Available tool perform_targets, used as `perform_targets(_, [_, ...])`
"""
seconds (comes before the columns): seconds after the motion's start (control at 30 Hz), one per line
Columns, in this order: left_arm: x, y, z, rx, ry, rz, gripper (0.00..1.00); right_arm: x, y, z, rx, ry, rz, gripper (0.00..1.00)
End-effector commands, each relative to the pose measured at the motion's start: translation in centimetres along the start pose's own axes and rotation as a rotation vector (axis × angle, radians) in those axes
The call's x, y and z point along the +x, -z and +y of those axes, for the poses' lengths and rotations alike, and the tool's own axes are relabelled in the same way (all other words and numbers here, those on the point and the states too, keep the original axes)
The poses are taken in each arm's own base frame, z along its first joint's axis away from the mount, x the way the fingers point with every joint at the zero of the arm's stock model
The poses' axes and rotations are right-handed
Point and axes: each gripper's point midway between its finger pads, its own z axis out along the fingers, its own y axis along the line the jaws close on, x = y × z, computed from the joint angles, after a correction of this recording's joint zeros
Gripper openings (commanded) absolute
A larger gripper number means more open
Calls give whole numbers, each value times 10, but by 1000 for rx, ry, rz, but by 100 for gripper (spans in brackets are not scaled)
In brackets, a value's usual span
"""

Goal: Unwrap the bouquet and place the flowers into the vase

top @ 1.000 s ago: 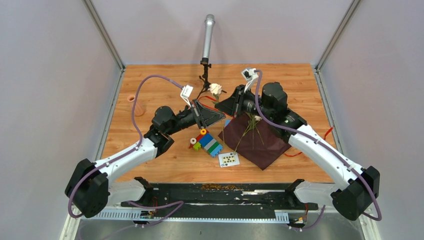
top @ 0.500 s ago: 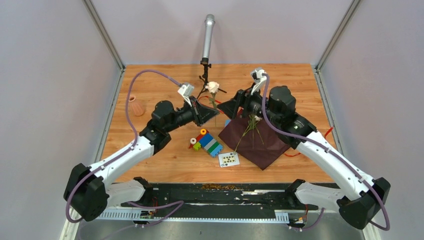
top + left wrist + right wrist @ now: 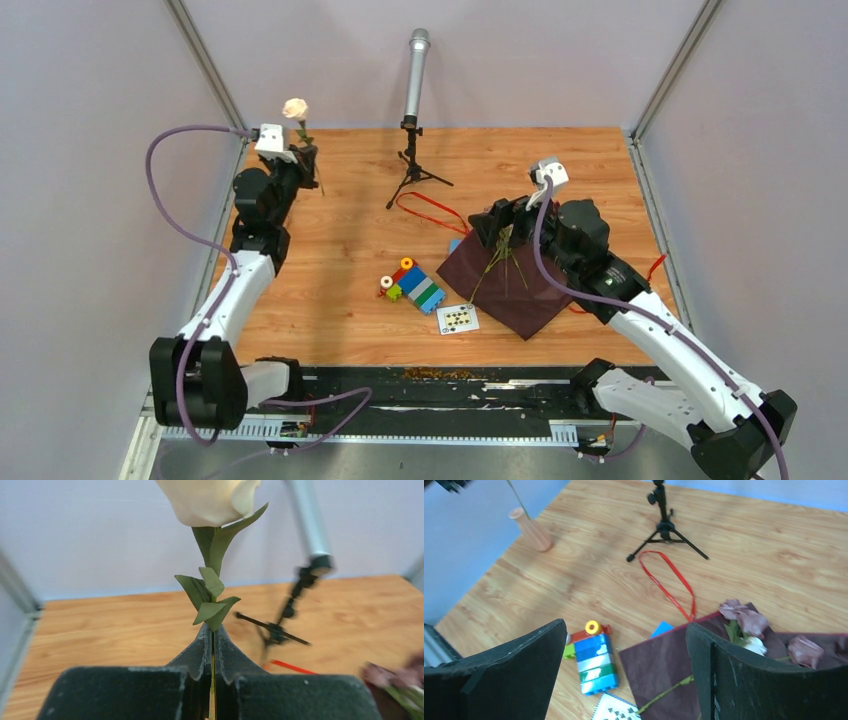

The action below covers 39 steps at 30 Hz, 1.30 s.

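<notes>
My left gripper is shut on the green stem of a cream-white rose and holds it upright at the table's far left. In the right wrist view the stem hangs down to the rim of the salmon-pink vase; whether its tip is inside I cannot tell. My left arm hides the vase in the top view. The bouquet's maroon wrap lies spread flat with purple flowers and stems on it. Above its left part my right gripper stands open and empty.
A grey microphone on a tripod stands at the back centre. A red ribbon loops on the wood in front of it. Coloured toy blocks and a small printed card lie left of the wrap.
My left arm swung from the table's centre to the far left, carrying the cream rose up over the vase. The right gripper let go, opened wide and drew back over the wrap.
</notes>
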Motion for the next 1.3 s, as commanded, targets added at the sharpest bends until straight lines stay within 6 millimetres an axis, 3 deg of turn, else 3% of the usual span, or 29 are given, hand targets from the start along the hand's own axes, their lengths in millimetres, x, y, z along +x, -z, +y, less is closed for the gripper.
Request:
perform_targets(0.0, [-46, -12, 72, -189, -112, -188, 0, -3, 12, -25, 105, 56, -50, 91])
perform_targets(0.2, [-50, -13, 122, -333, -176, -212, 0, 7, 18, -35, 134, 47, -46, 92])
perform_targets(0.57, [-33, 4, 176, -460, -224, -194, 0, 11, 25, -42, 155, 53, -38, 92])
perform_targets(1.27, [29, 5, 200, -440, -181, -68, 0, 18, 25, -43, 151, 35, -19, 92])
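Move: The vase the rose is being taken to stands about 18 cm to the left of the left hand and some 5 cm farther out, its middle roughly 24 cm below. The tripod's foot is some 20 cm ahead and 21 cm to that hand's right; the toy blocks lie about 15 cm back and 17 cm right, both nearly 30 cm below. From the right hand the vase is roughly 48 cm left, 20 cm ahead and 23 cm below. The left hand, still pinching the white rose by its stem with the bloom up, swings about 18 cm left and a little forward to the vase, turning nearly 30 degrees counter-clockwise, then all but stops sideways and lowers the stem's end some 5 cm towards the mouth. The open right hand eases about 4 cm right and 3 cm down over the wrapper, then holds there, touching nothing. ##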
